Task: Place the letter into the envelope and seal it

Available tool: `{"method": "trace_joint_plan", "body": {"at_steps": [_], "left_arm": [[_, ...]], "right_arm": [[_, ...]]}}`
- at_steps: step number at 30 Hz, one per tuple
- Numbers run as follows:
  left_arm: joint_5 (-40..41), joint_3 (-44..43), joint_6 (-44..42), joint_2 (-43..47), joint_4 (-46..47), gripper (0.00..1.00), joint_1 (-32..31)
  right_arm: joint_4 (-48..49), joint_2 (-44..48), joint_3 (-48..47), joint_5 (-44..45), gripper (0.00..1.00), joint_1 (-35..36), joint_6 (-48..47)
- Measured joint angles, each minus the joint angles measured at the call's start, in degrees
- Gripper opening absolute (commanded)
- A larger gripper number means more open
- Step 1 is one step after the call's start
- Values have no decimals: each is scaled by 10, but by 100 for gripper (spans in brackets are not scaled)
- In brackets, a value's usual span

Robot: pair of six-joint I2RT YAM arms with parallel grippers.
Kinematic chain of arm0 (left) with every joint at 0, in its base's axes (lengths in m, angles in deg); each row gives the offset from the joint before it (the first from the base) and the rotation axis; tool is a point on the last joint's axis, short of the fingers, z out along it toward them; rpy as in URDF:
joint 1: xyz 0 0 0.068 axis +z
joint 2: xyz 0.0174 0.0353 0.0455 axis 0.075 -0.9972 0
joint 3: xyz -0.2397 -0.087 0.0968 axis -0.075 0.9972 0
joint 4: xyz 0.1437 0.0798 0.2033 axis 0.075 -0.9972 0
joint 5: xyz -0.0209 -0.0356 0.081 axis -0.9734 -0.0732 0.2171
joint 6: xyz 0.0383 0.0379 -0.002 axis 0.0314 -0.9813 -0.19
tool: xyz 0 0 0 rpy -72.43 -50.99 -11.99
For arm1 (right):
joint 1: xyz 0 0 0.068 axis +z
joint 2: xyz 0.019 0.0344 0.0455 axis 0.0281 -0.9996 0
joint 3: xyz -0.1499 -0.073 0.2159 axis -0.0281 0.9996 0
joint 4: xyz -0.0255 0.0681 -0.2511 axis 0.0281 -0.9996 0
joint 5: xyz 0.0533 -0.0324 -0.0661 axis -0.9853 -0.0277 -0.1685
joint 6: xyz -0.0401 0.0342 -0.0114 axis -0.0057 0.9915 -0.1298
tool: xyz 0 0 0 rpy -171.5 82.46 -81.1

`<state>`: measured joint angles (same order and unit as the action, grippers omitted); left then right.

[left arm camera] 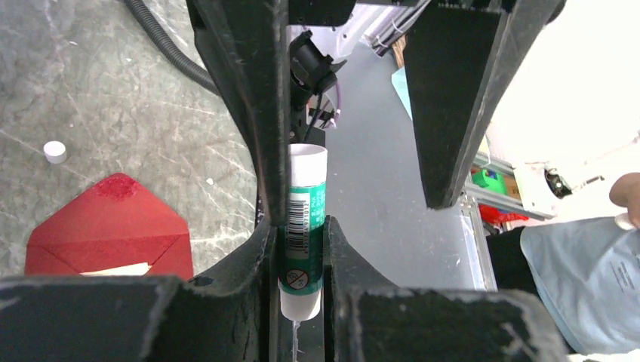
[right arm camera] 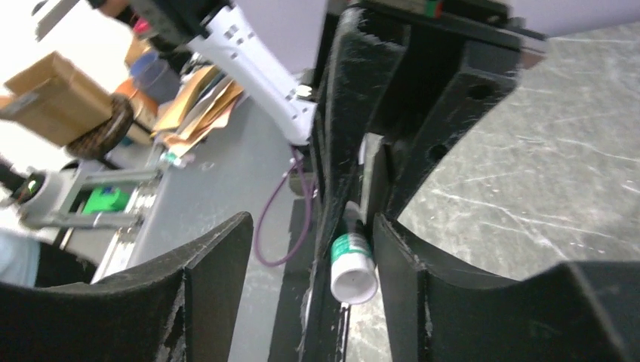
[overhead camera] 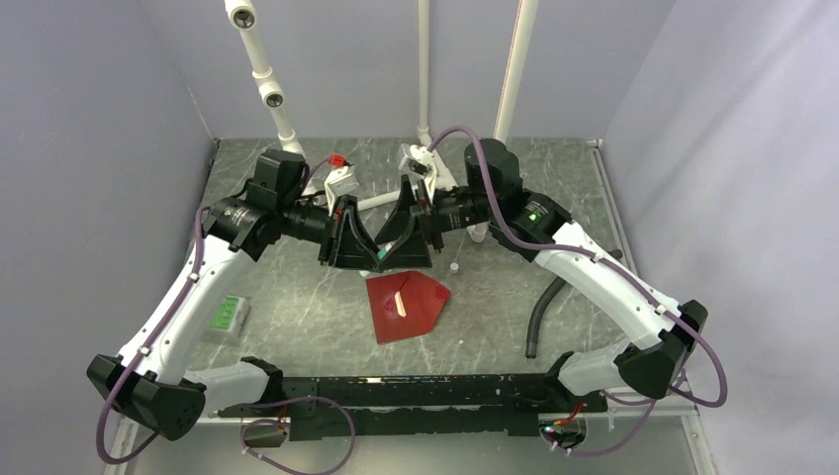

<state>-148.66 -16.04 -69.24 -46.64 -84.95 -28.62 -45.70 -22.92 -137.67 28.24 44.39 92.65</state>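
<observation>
The dark red envelope [overhead camera: 408,307] lies flat on the table with its pointed flap open; it also shows in the left wrist view [left arm camera: 113,230]. The pale letter [overhead camera: 401,302] shows as a strip at its mouth [left arm camera: 121,268]. Above the table, just behind the envelope, my left gripper [left arm camera: 300,253] is shut on a green and white glue stick [left arm camera: 306,204]. My right gripper [right arm camera: 309,294] faces it and stands open. Its fingers straddle the stick's white end [right arm camera: 353,280], one close beside it. From above, both grippers [overhead camera: 368,252] [overhead camera: 404,242] meet tip to tip.
A green-and-white card packet [overhead camera: 228,317] lies at the left by the left arm. A small white cap [overhead camera: 454,266] rests right of the grippers, also in the left wrist view [left arm camera: 54,151]. A black hose [overhead camera: 542,317] curves under the right arm. White poles stand at the back.
</observation>
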Motion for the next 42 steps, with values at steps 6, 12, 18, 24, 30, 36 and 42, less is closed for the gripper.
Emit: {"method": "trace_joint_plan", "body": {"at_steps": [6,12,18,24,30,36,42], "left_arm": [[-28,-7,-23,0,-18,2,-3],[-33,-25,-50,-6,-52,2,-3],[-33,-32,-72,-10,-73,3,-1],[-34,-32,-87,-10,-82,3,-1],[-34,-32,-96,-10,-86,2,0],[-33,-34,-95,-10,-86,2,0],[-30,-40,-82,-9,-81,3,0]], "right_arm": [[-80,-13,-43,-40,39,-2,-89],[-108,-22,-46,-47,41,-4,-114],[-141,-26,-47,-52,37,-7,-129],[-140,-26,-46,-75,47,-24,-122],[-107,-18,-37,-90,44,-40,-94],[-77,-18,-27,-97,38,-41,-72],[-61,-18,-20,-95,9,-40,-52]]}}
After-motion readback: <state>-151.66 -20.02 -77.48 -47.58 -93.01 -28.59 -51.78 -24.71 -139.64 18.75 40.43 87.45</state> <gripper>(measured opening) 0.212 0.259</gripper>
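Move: The glue stick, already gripped in the left fingers with its middle about 1 cm to the right of that hand, lies some 5 cm to the right hand's left and about 2 cm below it, its white end reaching in between the open right fingers. From the right hand, the red envelope is about 6 cm ahead and straight below by roughly 27 cm; the loose cap lies on the table some 17 cm ahead and 12 cm to the right. Around the glue stick's free white end the right fingers close from about two-thirds to a quarter open, coming to flank it closely with their tips. Meanwhile the right hand sinks some 2 cm, shifts about 2 cm right along the stick towards that end, then rises a little. The left hand keeps its grip and eases back and slightly up by about a centimetre. ##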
